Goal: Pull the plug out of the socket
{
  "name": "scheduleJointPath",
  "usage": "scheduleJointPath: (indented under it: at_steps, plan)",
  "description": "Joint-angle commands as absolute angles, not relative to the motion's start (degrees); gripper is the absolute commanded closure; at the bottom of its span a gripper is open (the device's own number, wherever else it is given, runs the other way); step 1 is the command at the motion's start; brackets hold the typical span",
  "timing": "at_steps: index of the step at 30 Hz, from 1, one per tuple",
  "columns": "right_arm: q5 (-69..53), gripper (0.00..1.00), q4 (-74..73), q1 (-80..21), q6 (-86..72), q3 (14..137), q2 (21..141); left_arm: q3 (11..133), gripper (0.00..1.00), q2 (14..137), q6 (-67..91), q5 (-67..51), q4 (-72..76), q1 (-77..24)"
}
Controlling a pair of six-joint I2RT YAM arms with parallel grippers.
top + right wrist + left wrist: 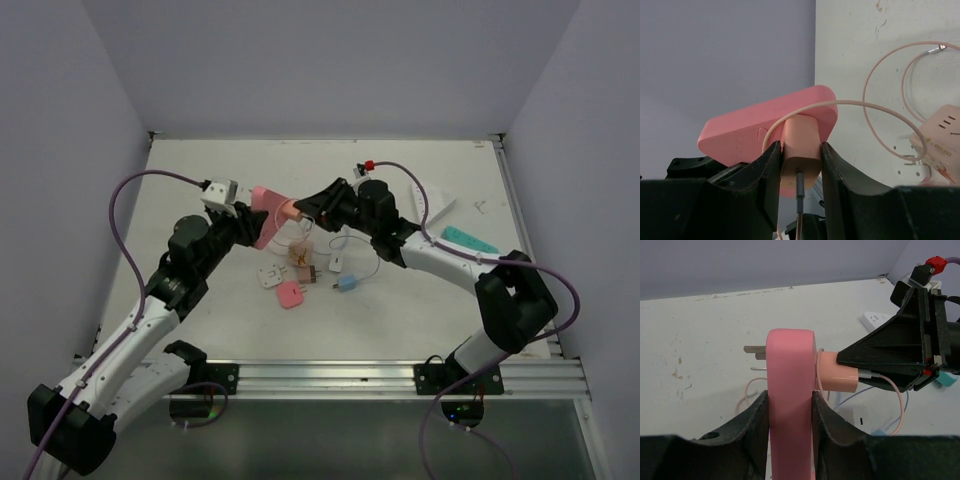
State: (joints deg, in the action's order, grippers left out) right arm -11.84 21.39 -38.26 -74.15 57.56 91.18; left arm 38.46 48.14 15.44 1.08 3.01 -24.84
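The pink socket (263, 218) is held up above the table, and my left gripper (247, 226) is shut on its lower part. In the left wrist view the socket (790, 365) stands upright between the jaws of the left gripper (790, 399), with metal prongs showing on its left side. A peach plug (838, 378) sits in the socket's right face. My right gripper (303, 209) is shut on that plug (801, 142). In the right wrist view the right gripper (801, 152) has both fingers pressed on the plug's sides. The plug's thin pink cable (875, 112) loops down toward the table.
Small adapters lie on the table below the grippers: a pink one (290, 294), a white one (269, 275) and a blue one (347, 282). A tan block (300, 258) lies among loose cables. A white power strip (437, 205) and a teal object (468, 239) lie to the right.
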Motion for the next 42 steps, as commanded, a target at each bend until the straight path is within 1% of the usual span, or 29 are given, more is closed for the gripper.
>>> scheduleJointPath:
  at_steps: [1, 3, 9, 11, 14, 17, 19, 21, 24, 27, 28, 29, 30, 32, 33, 35, 36, 39, 41, 42]
  plan:
    - [-15.7, 1.00, 19.1, -36.7, -75.5, 55.7, 85.7, 39.2, 1.00, 48.5, 11.8, 18.9, 6.1, -23.4]
    - [-16.4, 1.00, 17.5, -35.9, -75.5, 54.9, 83.6, 39.5, 1.00, 49.6, 11.7, 22.0, 5.6, -23.4]
    - [-17.9, 1.00, 13.9, -33.5, -75.1, 52.3, 78.0, 40.1, 1.00, 51.8, 12.0, 26.5, 5.1, -23.4]
    - [-18.5, 1.00, 12.7, -32.4, -73.3, 51.6, 77.0, 40.3, 1.00, 52.2, 13.1, 27.6, 4.7, -23.4]
    - [-17.5, 1.00, 7.9, -31.4, -66.0, 51.3, 76.6, 40.6, 1.00, 52.3, 14.8, 28.6, 4.3, -23.4]
    - [-17.7, 1.00, 6.9, -31.1, -58.6, 49.8, 78.9, 40.6, 1.00, 52.6, 16.7, 28.9, 4.4, -23.4]
    - [-18.9, 1.00, 10.3, -30.9, -55.5, 47.6, 81.7, 40.4, 1.00, 53.0, 18.4, 28.5, 4.6, -23.4]
    - [-20.5, 0.98, 12.1, -30.9, -52.0, 46.9, 84.0, 40.2, 1.00, 54.0, 19.4, 27.5, 5.3, -23.3]
    - [-21.0, 0.92, 14.0, -30.9, -47.7, 46.8, 88.1, 39.5, 1.00, 55.7, 21.3, 25.8, 6.5, -23.0]
    - [-20.9, 0.82, 14.3, -30.9, -44.9, 47.4, 91.0, 38.3, 1.00, 57.4, 23.3, 22.5, 8.3, -21.5]
    - [-20.7, 0.69, 13.9, -31.0, -44.3, 47.7, 91.3, 38.1, 1.00, 57.9, 24.6, 21.2, 9.2, -20.1]
    - [-20.3, 0.62, 13.4, -30.9, -43.5, 47.9, 91.1, 37.8, 1.00, 58.9, 25.3, 19.7, 9.7, -19.0]
    - [-19.3, 0.51, 12.5, -30.9, -41.6, 48.2, 90.6, 37.3, 1.00, 59.5, 26.8, 16.7, 10.7, -17.8]
    - [-18.2, 0.40, 9.3, -31.0, -39.8, 48.9, 88.3, 36.7, 1.00, 61.3, 28.1, 14.3, 11.9, -13.9]
    - [-16.9, 0.31, 7.1, -31.0, -37.9, 49.1, 87.3, 36.5, 1.00, 62.0, 29.3, 12.2, 13.0, -12.7]
    - [-15.7, 0.23, 4.9, -31.0, -36.2, 49.4, 85.0, 36.2, 1.00, 64.0, 29.9, 11.3, 14.4, -10.0]
    - [-15.2, 0.16, 3.8, -31.0, -34.6, 49.4, 82.8, 36.4, 1.00, 64.8, 30.4, 11.3, 15.4, -9.6]
    - [-12.9, 0.08, -1.2, -30.9, -31.5, 49.3, 77.0, 37.3, 1.00, 68.4, 30.8, 10.7, 17.0, -8.4]
    - [-11.2, 0.05, -3.2, -30.9, -29.7, 49.2, 73.9, 37.7, 1.00, 71.0, 31.0, 10.1, 18.0, -7.5]
    - [-10.4, 0.02, -4.1, -30.9, -27.8, 49.0, 72.0, 37.4, 1.00, 71.9, 31.4, 9.4, 19.4, -7.2]
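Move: Both grippers are in the air. From the right one, which pinches the peach plug, the pink socket's middle is roughly 1 cm ahead and 5 cm left; the set-down spot is 3 cm back, 7 cm right, 14 cm below. The white charger is 2 cm right of that spot, the brown plug 6 cm left and 3 cm nearer. From the left gripper, the peach plug is 5 cm ahead, 8 cm right. Pull the right gripper about 7 cm right, slightly back, to draw the pinched peach plug from the socket, while the left keeps its grip and swings left, turning counter-clockwise. Lower the right about 13 cm, tipping the fingers down; open beside the brown plug and rise away rightward. Carry the socket on forward, left and down. ##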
